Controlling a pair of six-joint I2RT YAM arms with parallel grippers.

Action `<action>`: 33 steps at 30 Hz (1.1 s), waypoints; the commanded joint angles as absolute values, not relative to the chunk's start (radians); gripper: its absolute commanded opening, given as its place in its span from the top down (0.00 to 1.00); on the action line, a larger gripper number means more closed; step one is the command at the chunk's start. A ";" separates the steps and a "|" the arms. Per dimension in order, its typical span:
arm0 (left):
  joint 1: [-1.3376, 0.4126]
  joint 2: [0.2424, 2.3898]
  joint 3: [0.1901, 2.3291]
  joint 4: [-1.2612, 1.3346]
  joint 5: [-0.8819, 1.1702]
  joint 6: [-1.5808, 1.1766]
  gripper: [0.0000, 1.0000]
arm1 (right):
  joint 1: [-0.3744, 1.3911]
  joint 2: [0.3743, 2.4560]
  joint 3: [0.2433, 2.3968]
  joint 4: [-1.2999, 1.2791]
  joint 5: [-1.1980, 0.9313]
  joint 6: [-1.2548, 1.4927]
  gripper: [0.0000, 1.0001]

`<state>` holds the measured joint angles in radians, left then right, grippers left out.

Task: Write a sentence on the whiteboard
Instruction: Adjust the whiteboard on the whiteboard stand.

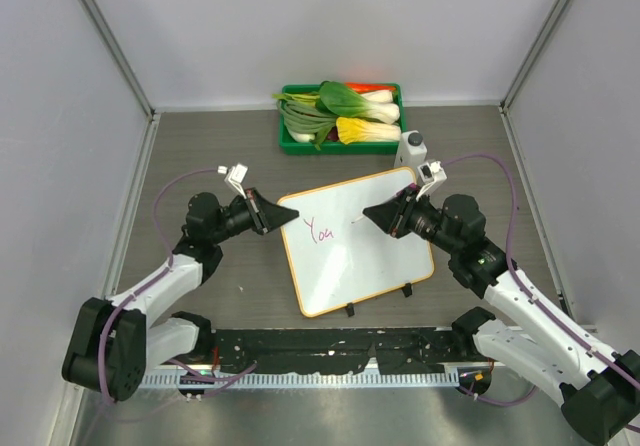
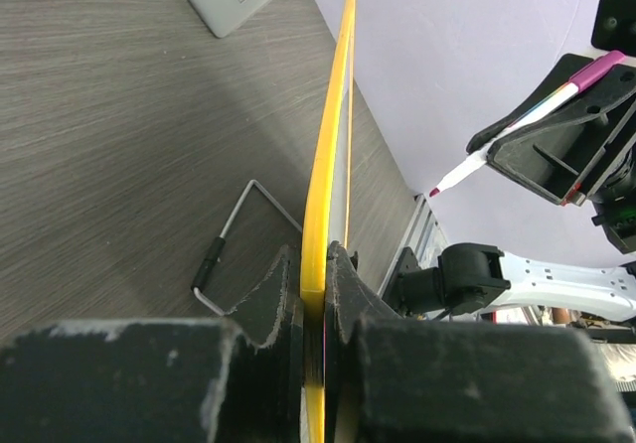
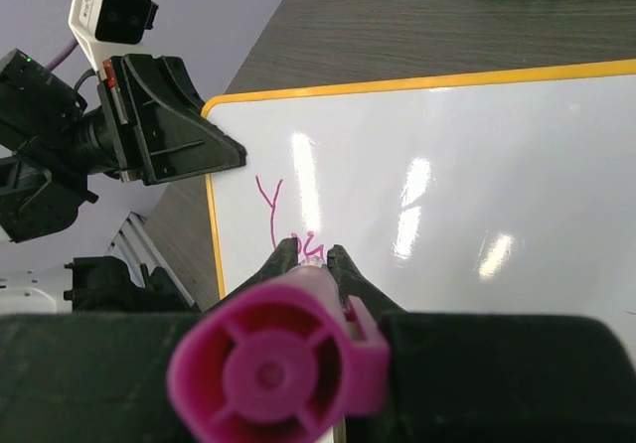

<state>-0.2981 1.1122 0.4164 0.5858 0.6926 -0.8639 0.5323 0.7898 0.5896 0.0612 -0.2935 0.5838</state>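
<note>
The whiteboard (image 1: 365,256) with its orange rim stands tilted on wire feet in the middle of the table. On its left part the sentence (image 1: 320,230) reads "You" in pink. My left gripper (image 1: 290,214) is shut on the board's left rim (image 2: 328,185), one finger on each face. My right gripper (image 1: 372,214) is shut on a pink marker (image 2: 527,120), whose tip points at the board just right of the word and appears slightly off the surface. In the right wrist view the marker's pink cap end (image 3: 278,373) hides part of the writing (image 3: 270,210).
A green tray (image 1: 290,146) of leafy vegetables sits at the back centre. A small white device (image 1: 411,149) stands by the board's top right corner. The board's wire stand (image 2: 234,244) rests on the table behind it. A black rail (image 1: 330,351) runs along the near edge.
</note>
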 commanded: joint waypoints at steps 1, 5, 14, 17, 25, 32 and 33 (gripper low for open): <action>-0.279 1.134 0.417 0.410 0.660 -0.620 1.00 | 0.532 0.782 0.591 0.066 -0.243 0.520 0.99; -0.273 1.128 0.419 0.358 0.602 -0.569 1.00 | 0.555 0.807 0.597 0.063 -0.197 0.500 0.99; -0.265 1.108 0.442 0.164 0.373 -0.457 0.99 | 0.681 0.885 0.629 0.089 -0.051 0.453 0.99; -0.265 1.104 0.454 0.137 0.333 -0.469 0.79 | 0.683 0.893 0.632 0.103 -0.051 0.459 0.99; -0.267 1.040 0.405 0.224 0.400 -0.557 0.27 | 0.683 0.881 0.650 0.084 -0.055 0.463 0.99; -0.267 0.907 0.286 0.365 0.492 -0.712 0.14 | 0.683 0.842 0.653 0.051 -0.049 0.460 0.99; -0.265 0.891 0.270 0.389 0.503 -0.736 0.14 | 0.681 0.838 0.653 0.049 -0.049 0.462 0.99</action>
<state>-0.2699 0.9440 0.3244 0.2821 0.4564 -0.6498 0.6788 0.8742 0.6025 0.0334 -0.0666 0.4728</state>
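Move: The left hand pinches the whiteboard's left edge near its top corner; the board's middle lies about 14 cm to its right, 3 cm back and 5 cm lower. The written "You" is some 6 cm to its right, 2 cm back and 3 cm down. From the right hand, which holds the marker, the board's middle is roughly 3 cm left, 2 cm ahead and 10 cm below, with "You" about 11 cm left, 3 cm ahead and 8 cm lower. Still pinching the board's left edge, the left fingers draw it gently left and down, rolling a little; they then open wide and let go while the hand sinks to about 6 cm below its start and 5 cm to the left, edging forward and then back. The right hand keeps its marker, dips about 4 cm with a 10 degree roll and a slight shift left, then lifts about 1 cm. ##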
